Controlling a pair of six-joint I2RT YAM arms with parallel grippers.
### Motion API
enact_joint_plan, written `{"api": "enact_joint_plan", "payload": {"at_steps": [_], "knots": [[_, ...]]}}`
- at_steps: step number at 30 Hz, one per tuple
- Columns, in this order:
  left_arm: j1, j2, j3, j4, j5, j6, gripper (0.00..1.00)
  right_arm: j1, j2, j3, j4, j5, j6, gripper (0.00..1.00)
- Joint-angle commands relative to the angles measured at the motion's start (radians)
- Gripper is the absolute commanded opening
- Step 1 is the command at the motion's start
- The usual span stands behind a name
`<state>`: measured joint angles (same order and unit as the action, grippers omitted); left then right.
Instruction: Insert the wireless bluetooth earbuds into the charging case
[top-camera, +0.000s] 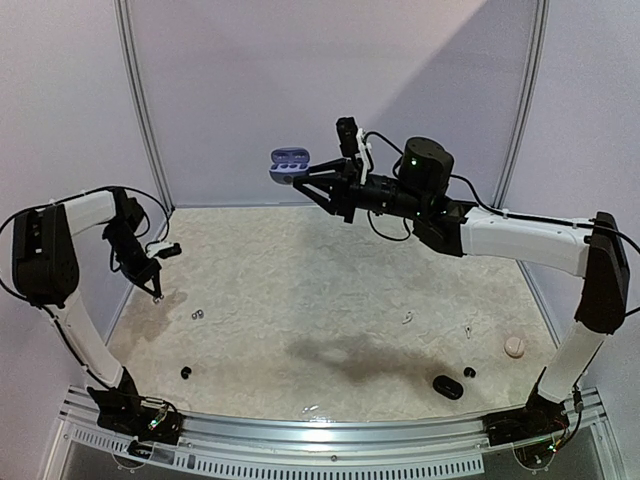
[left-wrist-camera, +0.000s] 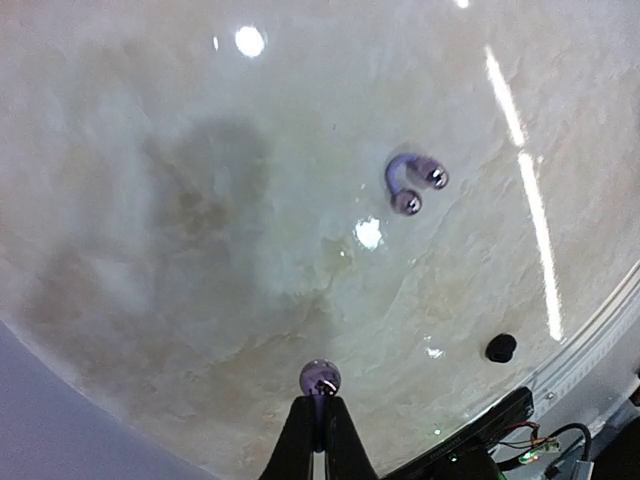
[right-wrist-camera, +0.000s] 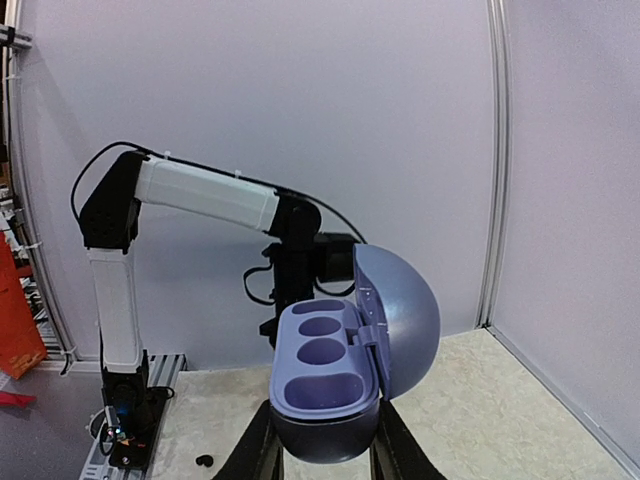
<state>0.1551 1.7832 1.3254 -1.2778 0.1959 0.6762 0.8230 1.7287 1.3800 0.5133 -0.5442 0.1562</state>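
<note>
A small purple earbud (left-wrist-camera: 320, 377) sits pinched at the tips of my left gripper (left-wrist-camera: 320, 405), which is shut on it low over the table's left side (top-camera: 157, 293). A second purple earbud piece (left-wrist-camera: 410, 182) lies on the table ahead of it. My right gripper (right-wrist-camera: 325, 442) is raised high at the back, shut on the blue-purple charging case (right-wrist-camera: 322, 372). The case's lid (right-wrist-camera: 402, 312) is swung open and its empty wells face the camera. In the top view the case (top-camera: 290, 163) hangs in front of the back wall.
Loose on the marbled table (top-camera: 330, 270) are a black bud (top-camera: 186, 373), a black case (top-camera: 447, 386), another black bud (top-camera: 469, 373), white bits (top-camera: 407, 319) and a beige round piece (top-camera: 514, 346). A metal rail (top-camera: 330, 430) edges the front.
</note>
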Motion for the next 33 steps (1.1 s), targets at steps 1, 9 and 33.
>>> {"api": "enact_joint_plan", "payload": {"at_steps": [1,9,33], "knots": [[-0.077,-0.117,0.143,-0.161,0.097,0.062,0.00,-0.007,0.050,-0.009,0.027,-0.104,-0.026,0.00],[-0.264,-0.225,0.408,-0.347,0.242,0.055,0.00,-0.008,0.096,-0.022,0.013,-0.184,-0.107,0.00],[-0.786,-0.296,0.653,-0.491,0.253,0.008,0.00,0.045,0.212,0.006,0.065,-0.213,-0.144,0.00]]}}
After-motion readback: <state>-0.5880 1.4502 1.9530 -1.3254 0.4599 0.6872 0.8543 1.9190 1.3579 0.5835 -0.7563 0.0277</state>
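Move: The left hand already holds the first purple earbud just above the table. The open charging case, in the right hand, lies about 37 cm to the left hand's right, some 2 cm farther out and 31 cm higher. The other purple earbud rests about 9 cm right of the left hand and 2 cm back, the black earbud 8 cm right and 16 cm back, both some 7 cm below. From the right hand the held earbud lies about 38 cm left, 1 cm back and 31 cm below. Up and to the right, the left hand carries the pinched earbud towards the case, climbing about 30 cm and crossing some 25, first swinging a little forward, then back; its down-pointing fingers swing round to aim right and down at the case. The right hand lowers the open case about 10 cm, easing a little left and turning slightly counter-clockwise, grip kept. ##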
